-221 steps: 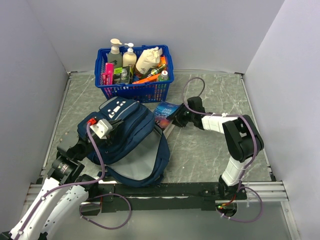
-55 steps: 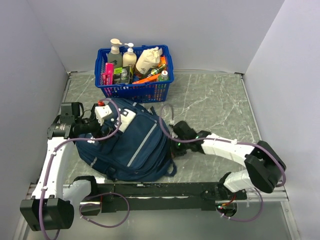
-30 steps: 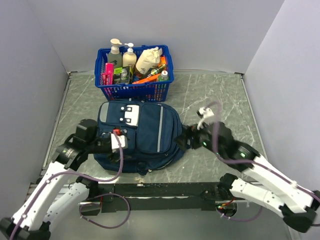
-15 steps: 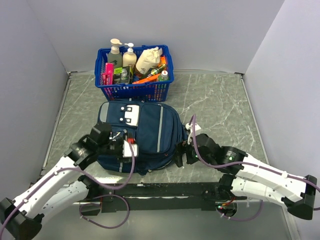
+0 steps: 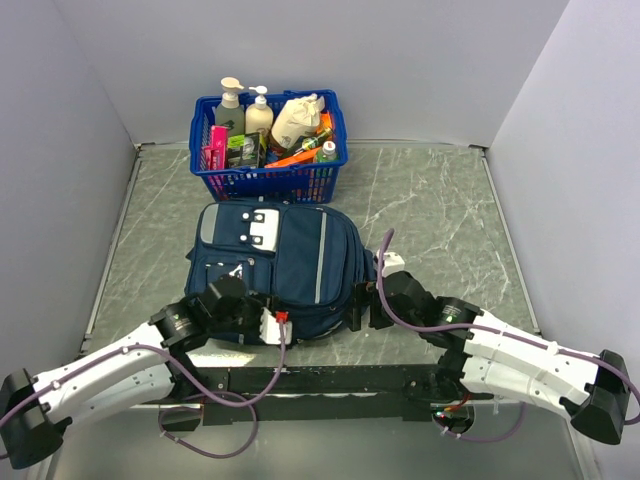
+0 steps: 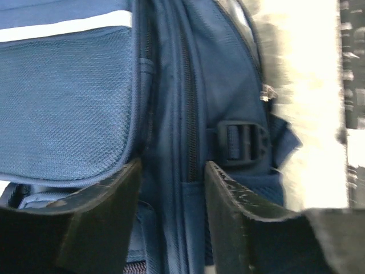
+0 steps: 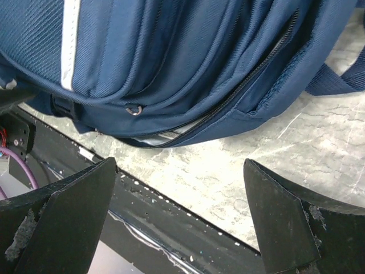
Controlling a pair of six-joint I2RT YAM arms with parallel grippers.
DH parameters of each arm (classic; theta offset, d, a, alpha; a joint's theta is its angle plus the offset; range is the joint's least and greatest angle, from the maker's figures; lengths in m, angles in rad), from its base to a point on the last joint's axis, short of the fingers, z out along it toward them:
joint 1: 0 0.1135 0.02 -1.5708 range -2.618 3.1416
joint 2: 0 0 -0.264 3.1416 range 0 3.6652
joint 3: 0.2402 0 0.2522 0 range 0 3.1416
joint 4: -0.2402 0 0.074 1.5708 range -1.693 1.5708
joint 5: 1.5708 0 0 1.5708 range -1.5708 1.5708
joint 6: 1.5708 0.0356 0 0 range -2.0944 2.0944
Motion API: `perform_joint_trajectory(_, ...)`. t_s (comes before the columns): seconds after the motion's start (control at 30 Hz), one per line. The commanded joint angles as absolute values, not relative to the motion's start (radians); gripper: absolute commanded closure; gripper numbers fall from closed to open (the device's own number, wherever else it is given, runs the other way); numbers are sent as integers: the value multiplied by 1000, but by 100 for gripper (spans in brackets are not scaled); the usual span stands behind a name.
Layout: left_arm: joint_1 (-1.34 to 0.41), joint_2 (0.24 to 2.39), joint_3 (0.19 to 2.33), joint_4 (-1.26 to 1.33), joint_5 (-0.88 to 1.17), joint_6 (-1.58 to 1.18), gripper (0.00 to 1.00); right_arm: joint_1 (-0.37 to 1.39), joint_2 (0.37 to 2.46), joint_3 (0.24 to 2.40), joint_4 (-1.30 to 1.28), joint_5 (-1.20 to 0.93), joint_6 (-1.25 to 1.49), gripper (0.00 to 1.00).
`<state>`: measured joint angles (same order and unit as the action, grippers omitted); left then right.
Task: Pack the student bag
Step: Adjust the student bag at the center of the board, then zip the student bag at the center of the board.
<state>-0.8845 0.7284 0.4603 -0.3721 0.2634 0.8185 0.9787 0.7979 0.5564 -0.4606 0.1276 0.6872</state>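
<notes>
The student bag (image 5: 285, 262), a navy backpack with white patches and a pale stripe, lies flat on the table, front side up. My left gripper (image 5: 275, 322) is at its near edge. In the left wrist view the left gripper (image 6: 171, 171) has its jaws partly apart astride a band of bag fabric (image 6: 68, 114) beside a zip (image 6: 190, 114) and a buckle (image 6: 242, 142). My right gripper (image 5: 362, 306) sits at the bag's near right corner. Seen from the right wrist, the right gripper (image 7: 179, 165) is wide open over bare table, the bag (image 7: 171, 57) just beyond it.
A blue mesh basket (image 5: 265, 183) of bottles and packets stands behind the bag at the back wall. The black base rail (image 7: 142, 217) runs along the table's near edge just under my right gripper. Grey walls close in both sides.
The left arm has drawn back to the bag's near edge and its jaws have widened. The right arm has risen a little beside the bag's near right corner. The bag has not moved.
</notes>
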Motion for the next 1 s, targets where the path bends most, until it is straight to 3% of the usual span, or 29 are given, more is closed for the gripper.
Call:
perform_joint_trajectory(0.0, -890, 761, 399, -174, 59, 821, 50, 977, 792, 588, -414, 117, 701, 0)
perform_joint_trajectory(0.1, -893, 768, 357, -114, 2, 841, 59, 979, 781, 575, -408, 121, 698, 2)
perform_joint_trajectory(0.23, -894, 779, 354, 39, -67, 813, 96, 977, 776, 560, -384, 124, 680, 8)
perform_joint_trajectory(0.27, -893, 785, 363, 66, -84, 807, 99, 979, 775, 549, -368, 108, 669, 11)
perform_joint_trajectory(0.53, -893, 844, 595, 23, -58, 655, 99, 1058, 796, 531, -217, 97, 545, 22)
perform_joint_trajectory(0.77, -874, 865, 658, 3, -25, 577, 99, 1238, 980, 613, -153, 228, 446, 29)
perform_joint_trajectory(0.97, -859, 845, 673, -60, 23, 557, 99, 1258, 1104, 574, -29, 311, 423, 31)
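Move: The student bag lies flat, its near-side seam running between the left hand's half-open fingers, about 3 cm ahead and 1 cm below their grip point. From that hand the white flap patch is some 15 cm straight ahead at about the same height, and the loose buckle strap roughly 5 cm back, 6 cm right and 6 cm down. From the right hand that strap lies about 14 cm left, 5 cm back and 6 cm down, and the bag's middle some 16 cm left, 7 cm ahead and 5 cm down. The left hand pushes forward over the near edge of the student bag while its fingers shut on the edge seam, then with the pinch kept it hauls that edge up and farther forward, about 6 cm each way in all, drifting slightly right and turning some 15 degrees counter-clockwise. The right hand, beside the bag, hardly stirs at first, then swings about 7 cm left and a little back, rising slightly before it dips lower, towards the loose strap at the near edge, turning some 20 degrees counter-clockwise with its fingers closing partway on nothing. ##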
